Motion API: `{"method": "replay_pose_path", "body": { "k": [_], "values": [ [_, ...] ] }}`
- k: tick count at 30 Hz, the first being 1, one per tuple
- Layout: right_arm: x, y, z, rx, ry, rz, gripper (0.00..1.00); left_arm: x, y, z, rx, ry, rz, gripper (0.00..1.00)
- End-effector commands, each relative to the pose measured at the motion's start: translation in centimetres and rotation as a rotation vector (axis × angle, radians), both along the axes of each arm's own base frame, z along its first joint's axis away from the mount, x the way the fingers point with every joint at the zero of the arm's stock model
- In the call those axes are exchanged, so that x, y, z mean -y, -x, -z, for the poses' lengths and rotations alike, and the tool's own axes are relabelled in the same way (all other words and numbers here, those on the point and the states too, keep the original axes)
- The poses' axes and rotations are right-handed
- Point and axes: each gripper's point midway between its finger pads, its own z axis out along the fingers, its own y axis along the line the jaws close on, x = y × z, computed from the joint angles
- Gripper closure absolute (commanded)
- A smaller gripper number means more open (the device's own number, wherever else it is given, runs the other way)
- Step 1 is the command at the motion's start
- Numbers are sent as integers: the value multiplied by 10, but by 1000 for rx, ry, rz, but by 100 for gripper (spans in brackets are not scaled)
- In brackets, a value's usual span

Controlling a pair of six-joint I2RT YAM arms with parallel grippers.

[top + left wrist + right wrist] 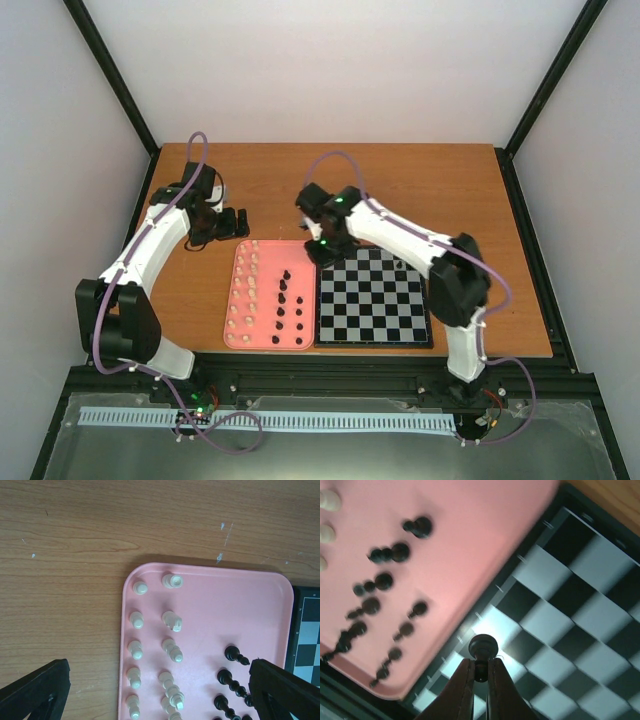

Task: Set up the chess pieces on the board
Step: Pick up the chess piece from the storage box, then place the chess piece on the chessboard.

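Observation:
My right gripper is shut on a black chess piece and holds it over the board near the board's left edge, beside the tray. In the top view the right gripper hangs at the far left corner of the board. Several more black chess pieces stand on the pink tray. Rows of cream-white pieces stand on the tray's left half. My left gripper is open above the tray's far end, with nothing between its fingers.
The pink tray lies flush against the board's left side, with black pieces in its right half and white ones in its left half. Bare wooden tabletop stretches behind both. Black frame posts stand at the table's corners.

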Motion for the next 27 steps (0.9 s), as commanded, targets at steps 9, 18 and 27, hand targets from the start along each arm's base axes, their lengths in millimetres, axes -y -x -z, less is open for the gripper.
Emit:
{"method": "replay_pose_path", "body": {
  "k": [9, 18, 27],
  "values": [
    [169, 17, 13, -49, 122, 355, 97, 4, -2, -11, 39, 22, -4, 0],
    [209, 19, 37, -69, 169, 428, 97, 3, -3, -9, 30, 20, -5, 0],
    [220, 12, 49, -56, 175, 455, 97, 3, -3, -8, 27, 17, -5, 0]
  ]
}}
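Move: On the board, the open square for the black pawn the right hand already holds lies about 22 cm to its right, 2 cm back and 9 cm below. One standing pawn is 3 cm beyond that square, another 6 cm beyond it; the edge-column piece stands some 4 cm ahead and 25 cm right of the hand. From the left hand, the square is roughly 42 cm right, 9 cm back and 13 cm down. Sweeping quickly about 21 cm to the right, out from above the storage box's edge and across the board, the right hand first rises a little, then sinks to some 5 cm below its start, drifting back slightly. It turns about 25 degrees clockwise, slows beside the standing pawns, and keeps the black pawn pinched in its nearly shut fingers. ##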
